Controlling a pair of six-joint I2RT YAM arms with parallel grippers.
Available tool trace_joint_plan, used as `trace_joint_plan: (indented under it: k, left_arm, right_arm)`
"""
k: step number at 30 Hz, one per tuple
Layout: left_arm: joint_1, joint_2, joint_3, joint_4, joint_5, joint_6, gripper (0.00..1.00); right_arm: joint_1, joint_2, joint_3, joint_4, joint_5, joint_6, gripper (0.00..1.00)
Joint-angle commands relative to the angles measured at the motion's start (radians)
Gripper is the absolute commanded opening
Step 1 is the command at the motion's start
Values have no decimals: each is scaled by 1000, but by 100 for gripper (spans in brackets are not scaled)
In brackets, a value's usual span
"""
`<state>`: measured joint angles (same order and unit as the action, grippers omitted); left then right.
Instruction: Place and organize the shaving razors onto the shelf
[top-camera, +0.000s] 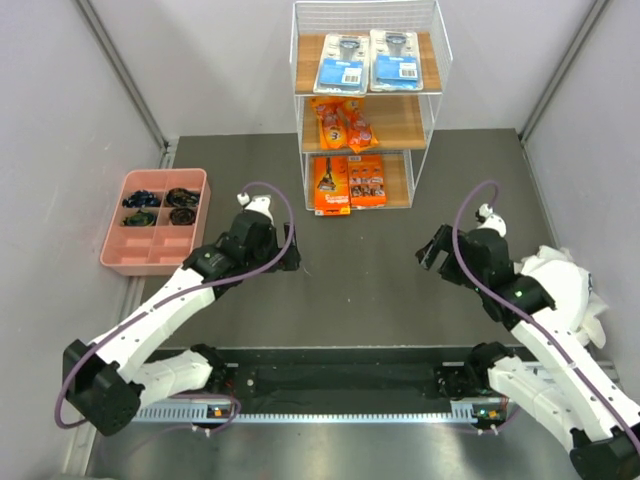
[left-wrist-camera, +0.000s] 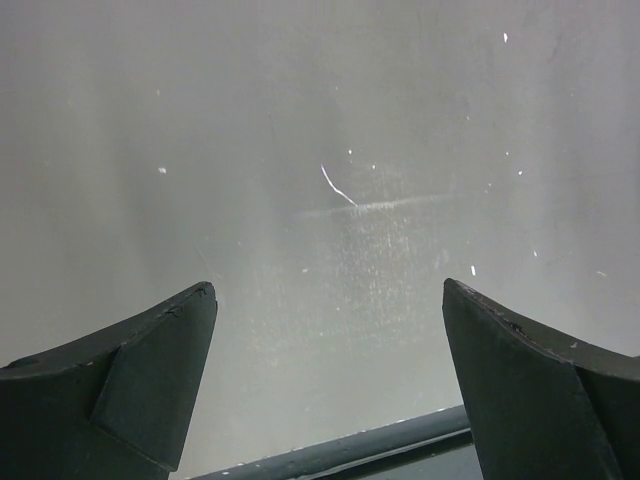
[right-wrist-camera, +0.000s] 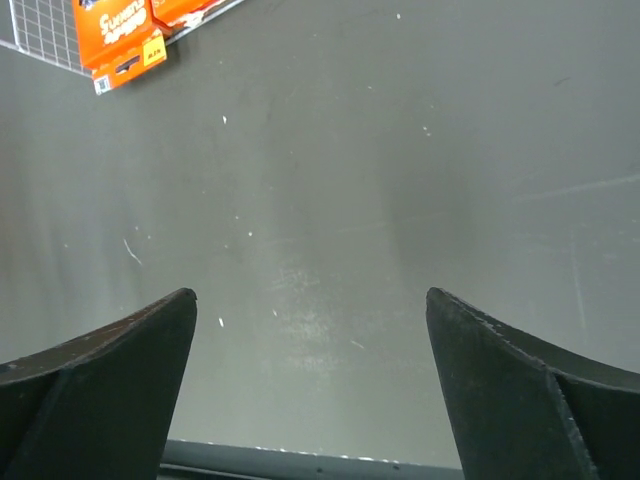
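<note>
The shelf (top-camera: 402, 122), a white wire rack with three wooden boards, stands at the far middle of the table. Two blue blister shaving razors (top-camera: 342, 62) (top-camera: 394, 58) lie on its top board. Two orange pouches (top-camera: 343, 124) sit on the middle board. A long orange-black box (top-camera: 331, 185) and an orange card (top-camera: 366, 181) lie on the bottom board; an orange pack (right-wrist-camera: 118, 35) also shows at the top left of the right wrist view. My left gripper (top-camera: 288, 260) (left-wrist-camera: 328, 290) and right gripper (top-camera: 430, 250) (right-wrist-camera: 310, 295) hang open over bare dark table, each with nothing between its fingers.
A pink compartment tray (top-camera: 150, 268) with small dark items stands at the left edge of the table. Grey walls close in both sides. A black rail with the arm bases runs along the near edge.
</note>
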<state>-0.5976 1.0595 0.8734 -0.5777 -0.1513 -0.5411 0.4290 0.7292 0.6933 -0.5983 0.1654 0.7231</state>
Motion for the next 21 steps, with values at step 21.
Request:
trace_joint_plan:
  k: [21]
  left_arm:
    - [470,126,22,-27,470,113,99]
  right_arm:
    - [5,-83,-74,-78,49,-30,99]
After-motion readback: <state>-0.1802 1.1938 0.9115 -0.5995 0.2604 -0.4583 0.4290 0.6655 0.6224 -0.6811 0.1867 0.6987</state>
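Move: The photo-covered orange razor pack already lies on the bottom shelf, about 23 cm ahead of the empty right hand, 14 cm to its left and 14 cm lower. The striped-handle orange pack is level with it, some 8 cm farther left. From the empty left hand that photo-covered pack is roughly 21 cm ahead, 18 cm right and 13 cm below; the pink tray stands about 31 cm left and 9 cm ahead. Forward first, then swinging left and sinking slightly, the left hand travels about 5 cm left and 3 cm forward over bare table towards the pink tray; its wrist tips some 15 degrees, fingers more downward and left side dropping. The right hand sinks about 3 cm while easing back and slightly right, away from the shelf. Both grippers stay wide open, touching nothing. ##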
